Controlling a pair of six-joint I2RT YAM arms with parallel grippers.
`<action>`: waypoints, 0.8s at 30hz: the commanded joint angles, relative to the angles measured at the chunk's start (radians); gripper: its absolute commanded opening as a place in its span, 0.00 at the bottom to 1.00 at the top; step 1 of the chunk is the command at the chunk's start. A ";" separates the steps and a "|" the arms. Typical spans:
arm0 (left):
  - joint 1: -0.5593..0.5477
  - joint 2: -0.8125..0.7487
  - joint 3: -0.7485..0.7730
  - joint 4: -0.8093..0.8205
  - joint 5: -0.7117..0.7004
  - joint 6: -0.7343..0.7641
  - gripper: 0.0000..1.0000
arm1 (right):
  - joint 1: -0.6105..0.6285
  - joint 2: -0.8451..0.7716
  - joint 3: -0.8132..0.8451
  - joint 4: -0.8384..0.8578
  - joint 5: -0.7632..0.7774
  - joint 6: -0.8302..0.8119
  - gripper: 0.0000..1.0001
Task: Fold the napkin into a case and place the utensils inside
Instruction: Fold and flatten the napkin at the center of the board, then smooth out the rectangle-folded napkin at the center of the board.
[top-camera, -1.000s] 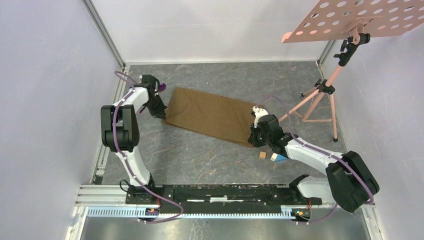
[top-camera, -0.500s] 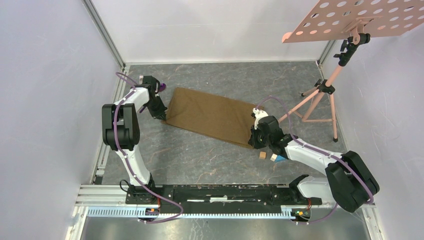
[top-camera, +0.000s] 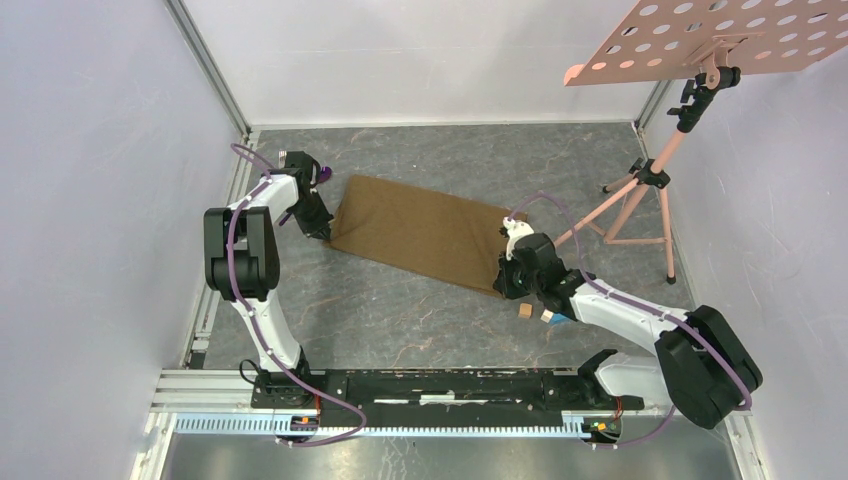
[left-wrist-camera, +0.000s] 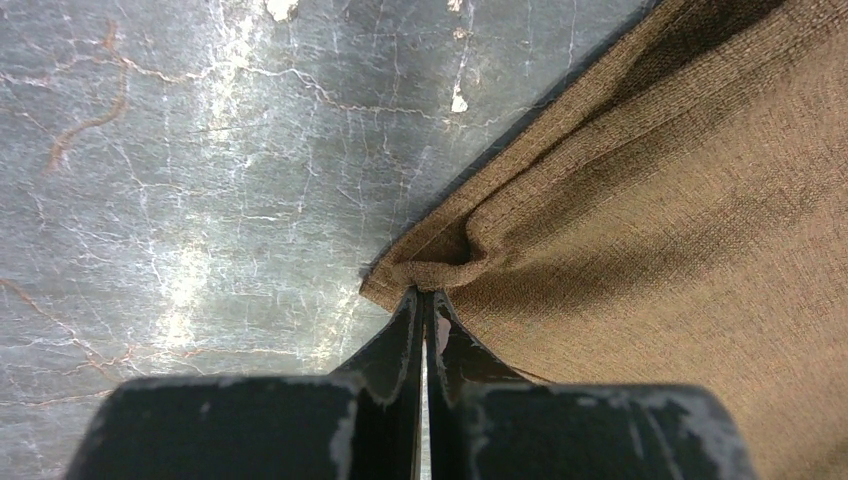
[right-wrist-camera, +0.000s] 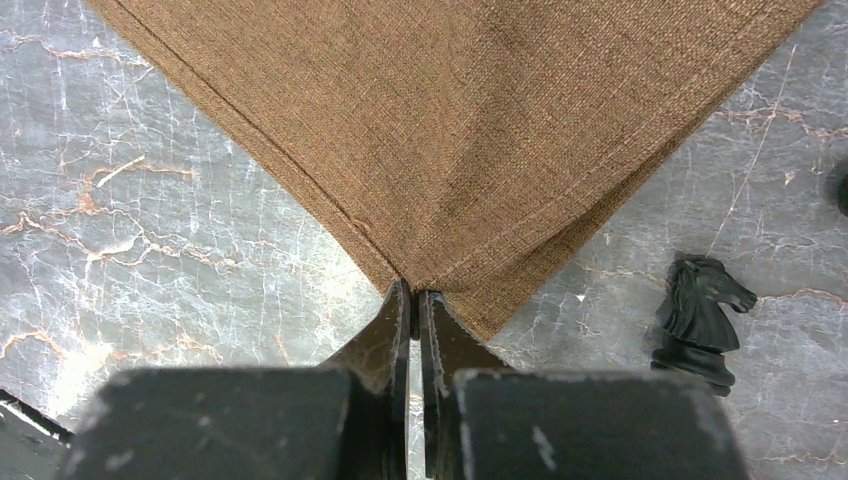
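Note:
The brown napkin lies flat as a long folded rectangle, slanting across the middle of the table. My left gripper is at its near left corner. In the left wrist view the left gripper is shut on that corner, and the napkin is puckered just above the tips. My right gripper is at the near right corner. In the right wrist view the right gripper pinches the pointed corner of the napkin. The utensils are partly hidden by the left gripper.
A small wooden block and a blue block lie just near of the right gripper. A black chess knight stands right of the pinched corner. A pink tripod stand with a perforated board occupies the far right. Walls close in on both sides.
The right wrist has eased slightly left and nearer with its corner of the napkin. The left arm shifted barely. Both grips stay as they were.

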 joint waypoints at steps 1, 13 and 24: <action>0.001 0.015 0.039 -0.016 -0.024 0.047 0.02 | 0.008 -0.007 -0.014 0.014 0.007 0.013 0.04; 0.001 -0.051 0.042 -0.036 -0.064 0.065 0.20 | 0.012 -0.047 0.017 -0.059 -0.016 -0.005 0.28; -0.038 -0.095 0.055 0.008 0.123 0.018 0.50 | 0.009 -0.019 0.143 -0.103 0.012 -0.071 0.59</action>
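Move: Pinched between each hand's fingers is a near corner of the folded napkin. The napkin's middle lies about 22 cm right of the left hand and level ahead, about 16 cm left and 12 ahead of the right hand. The purple spoon lies some 8 cm ahead and 5 left of the left hand. From the right hand, the wooden cube is about 6 cm right and 4 back, the black knight 7 right and 3 ahead. Letting go of the two near corners, both hands open their fingers wide close to the board and then lift away. The left rises almost straight up, about 6 cm, tipping its fingertips slightly forward. The right first slips some 2 cm back and a little down while opening, then climbs about 4 cm, easing forward again. ##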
